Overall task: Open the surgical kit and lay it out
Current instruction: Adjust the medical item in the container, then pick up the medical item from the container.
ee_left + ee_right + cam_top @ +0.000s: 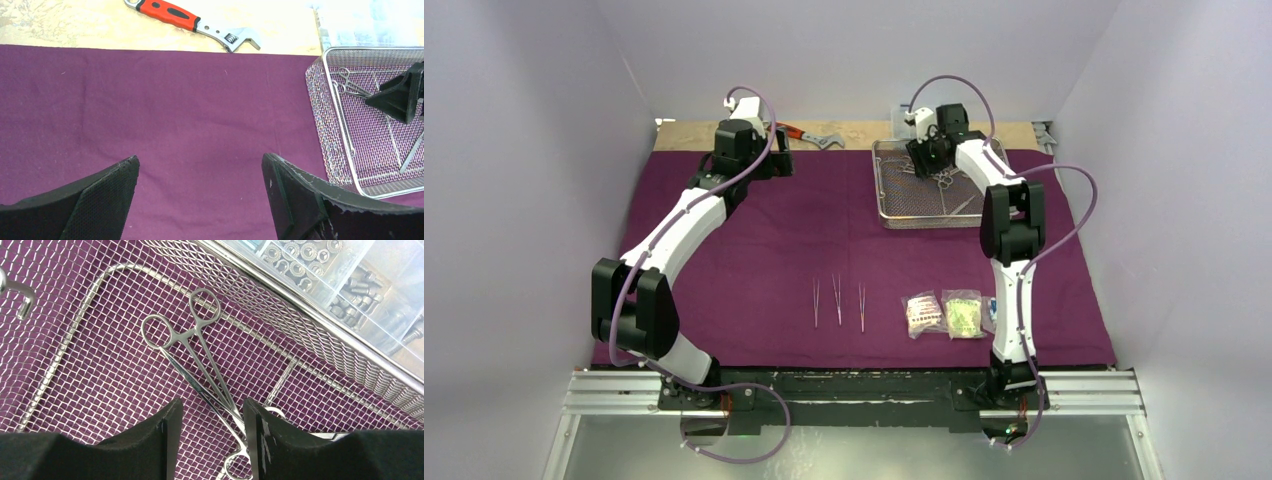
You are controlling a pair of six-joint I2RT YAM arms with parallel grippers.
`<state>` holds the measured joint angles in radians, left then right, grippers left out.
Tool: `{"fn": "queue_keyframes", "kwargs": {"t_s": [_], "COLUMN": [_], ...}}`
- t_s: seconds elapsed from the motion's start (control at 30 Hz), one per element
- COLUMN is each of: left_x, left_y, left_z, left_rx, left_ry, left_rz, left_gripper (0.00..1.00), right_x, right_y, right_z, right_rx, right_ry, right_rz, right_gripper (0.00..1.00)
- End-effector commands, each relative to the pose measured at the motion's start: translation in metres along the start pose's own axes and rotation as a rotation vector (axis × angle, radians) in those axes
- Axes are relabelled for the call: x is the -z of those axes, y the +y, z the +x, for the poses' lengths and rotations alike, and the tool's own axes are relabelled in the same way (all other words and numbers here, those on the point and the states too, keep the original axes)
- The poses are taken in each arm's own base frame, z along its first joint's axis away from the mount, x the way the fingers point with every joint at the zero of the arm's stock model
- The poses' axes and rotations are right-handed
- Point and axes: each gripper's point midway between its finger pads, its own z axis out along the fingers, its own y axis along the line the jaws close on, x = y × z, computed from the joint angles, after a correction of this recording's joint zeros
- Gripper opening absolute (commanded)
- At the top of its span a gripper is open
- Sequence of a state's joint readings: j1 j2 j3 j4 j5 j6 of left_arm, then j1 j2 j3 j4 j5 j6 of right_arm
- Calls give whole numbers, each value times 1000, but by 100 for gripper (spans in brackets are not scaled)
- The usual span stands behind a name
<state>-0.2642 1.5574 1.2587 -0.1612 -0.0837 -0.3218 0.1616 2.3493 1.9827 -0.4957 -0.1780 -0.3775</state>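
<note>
The dark-purple cloth [824, 230] lies spread flat over the table. On its far right stands the wire-mesh tray [924, 215], with scissor-like forceps [190, 355] lying inside. My right gripper [212, 407] reaches down into the tray, jaws open, and the shanks of the forceps pass between its fingers. Near the front of the cloth lie three slim tweezers [837, 300] side by side, and beside them clear packets [922, 313]. My left gripper [200, 162] hovers wide open over bare cloth left of the tray [320, 115], holding nothing.
A red-handled wrench [192, 22] lies on the bare wood beyond the cloth's far edge. A clear compartment box of screws and nuts [340, 275] stands right behind the tray's far wall. White walls close in the sides.
</note>
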Motion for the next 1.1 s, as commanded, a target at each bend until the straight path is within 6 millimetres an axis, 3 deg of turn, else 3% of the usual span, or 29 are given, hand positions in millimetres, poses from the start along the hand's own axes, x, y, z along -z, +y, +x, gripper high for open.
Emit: {"fn": "queue_keyframes", "kwargs": {"t_s": [0.0,0.57,0.7,0.87,1.07], "left_x": [3,5,7,9,10], "left_y": [-6,-6,-6,-7,-9], "left_z": [-17,-13,-14,-15,-17], "left_rx": [12,17,19,21,27], "left_ry": [-53,-50,-52,-57,-63], "left_rz": [26,31,32,34,45], "left_gripper": [91,91,91,91,91], "right_x": [1,-17,-18,-5,27], "right_y": [-5,11,10,-5,-15], "right_z": [-20,-5,-6,-26,-61], "right_rx": [73,75,63,71,80], "right_ry": [-49,-10,-11,-65,-164], "right_rz": [4,-88,-85,-4,54], "right_gripper": [50,30,18,5,0]}}
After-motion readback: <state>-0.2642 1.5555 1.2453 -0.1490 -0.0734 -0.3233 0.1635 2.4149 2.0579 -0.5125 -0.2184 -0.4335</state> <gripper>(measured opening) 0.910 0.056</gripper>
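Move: The medical item I'm after is the steel clamp lying across another one in the tray. Its middle is about 1 cm ahead, 1 cm left and 2 cm below my right hand, tip to the left and rings to the right. The lower clamp's middle is some 3 cm ahead and 3 cm left, a thin instrument 7 cm back and 8 cm right, and the parts box about 13 cm ahead and 1 cm right. From my left hand, the upper clamp is roughly 13 cm ahead, 27 cm right and 18 cm below. I sink my half-open right hand about 1.5 cm onto the upper clamp, then ease it a little forward and left, turning some 5 degrees counter-clockwise. My fingers close almost fully and pinch the clamp around its jaws, leaving the tip sticking out in front; I keep the pinch as I rise about half a centimetre. ##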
